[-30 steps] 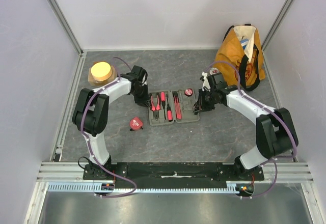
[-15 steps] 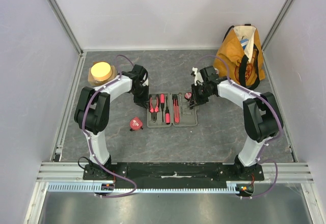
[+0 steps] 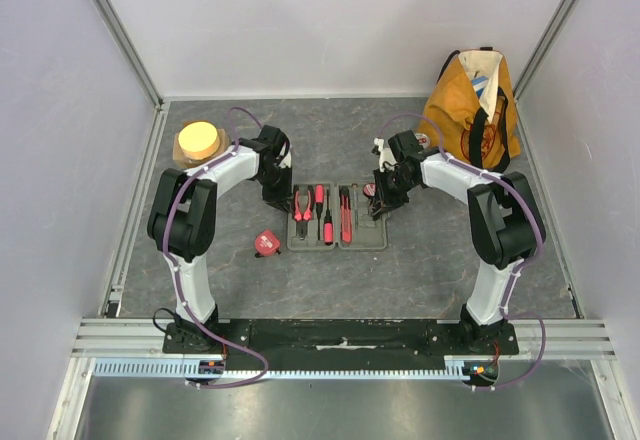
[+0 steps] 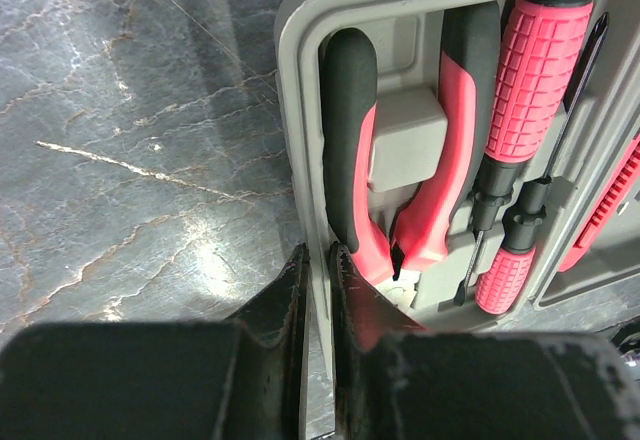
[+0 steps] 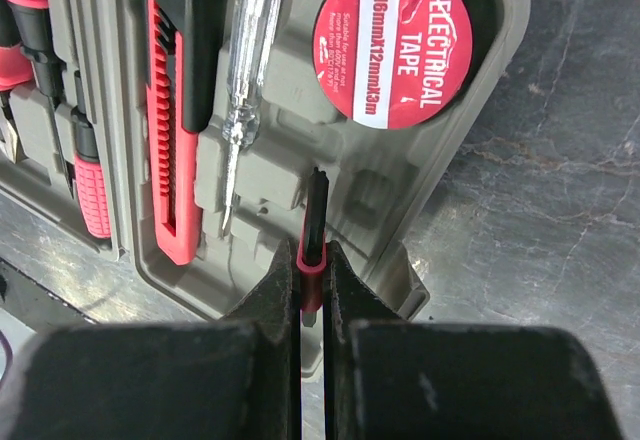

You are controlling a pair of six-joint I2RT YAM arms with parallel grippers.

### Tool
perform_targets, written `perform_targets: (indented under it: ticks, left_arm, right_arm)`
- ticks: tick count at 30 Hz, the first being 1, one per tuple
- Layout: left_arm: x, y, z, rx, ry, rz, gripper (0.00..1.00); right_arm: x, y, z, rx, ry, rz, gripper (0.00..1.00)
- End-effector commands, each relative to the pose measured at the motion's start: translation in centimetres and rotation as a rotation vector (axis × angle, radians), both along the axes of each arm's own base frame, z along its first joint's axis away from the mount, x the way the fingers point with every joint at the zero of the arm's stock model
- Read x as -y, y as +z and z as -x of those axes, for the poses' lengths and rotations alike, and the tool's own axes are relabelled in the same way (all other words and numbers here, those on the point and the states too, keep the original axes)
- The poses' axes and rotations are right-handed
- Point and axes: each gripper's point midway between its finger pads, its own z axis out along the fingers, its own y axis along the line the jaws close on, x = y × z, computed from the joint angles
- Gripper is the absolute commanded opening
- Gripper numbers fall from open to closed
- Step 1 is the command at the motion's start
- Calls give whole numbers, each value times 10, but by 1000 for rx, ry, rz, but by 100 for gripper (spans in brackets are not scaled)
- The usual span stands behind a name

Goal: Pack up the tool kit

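Observation:
The tool kit's grey case lies open between my arms. It holds red-and-black pliers, screwdrivers, a red cutter, a clear tester screwdriver and a roll of electrical tape. My left gripper is shut on the case's left rim, beside the pliers. My right gripper is shut on a small red-and-black tool, held just above the case's right half, below the tape roll. The round red tape measure lies on the table left of the case.
An orange tote bag stands at the back right. A yellow round object sits at the back left, beside the left arm. Pale walls and metal rails enclose the dark marbled table.
My right gripper has moved left and farther back with the small tool, over the case's right half. The case has turned slightly and now lies square. The left gripper kept its grip.

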Motion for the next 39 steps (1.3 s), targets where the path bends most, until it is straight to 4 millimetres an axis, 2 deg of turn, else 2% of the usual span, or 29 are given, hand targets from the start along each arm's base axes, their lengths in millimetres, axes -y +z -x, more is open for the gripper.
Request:
perform_targets:
  ticks: [1, 6, 12, 19, 21, 24, 32, 39]
  left_arm:
    - [5, 5, -10, 18, 3, 41, 15]
    - [13, 4, -8, 1, 8, 88, 15]
    - [20, 3, -6, -22, 24, 127, 14]
    - [29, 4, -6, -40, 36, 182, 14]
    - [31, 5, -6, -42, 35, 191, 14]
    - [27, 3, -8, -46, 52, 184, 14]
    - [21, 3, -11, -44, 81, 171, 14]
    - [18, 2, -13, -47, 105, 163, 14]
  right_arm:
    - [-7, 4, 2, -45, -28, -19, 3]
    - [-6, -6, -3, -52, -74, -7, 6]
    - [-11, -7, -6, -47, -90, -24, 11]
    - [-18, -8, -3, -59, -109, -53, 26]
    - [-19, -8, -3, -60, -120, -59, 26]
    - [-16, -10, -1, -63, -135, -41, 30]
    - [0, 1, -6, -26, -180, 42, 52]
    - [18, 14, -11, -11, -223, 146, 58]
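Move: The right hand holds the hex key set just over its empty spot in the tool case, centred about 1 cm ahead and 2 cm below. The electrical tape is some 4 cm ahead and 1 cm left of this hand; the voltage tester is 3 cm left and 1 cm ahead. The left hand has the case's left rim in its fingertips; the spot lies about 16 cm right of and 1 cm ahead of that hand, with the pliers 2 cm to its right, level with it. Down by about 1 cm goes the right hand with the hex key set, then its fingers open from nearly shut to a little over half wide, letting go of the set as the hand eases about 1 cm left and comes back right, turning some 10 degrees clockwise. The left hand keeps its pinch on the case's left rim and shifts it roughly 1 cm to the right, tilting slightly. ##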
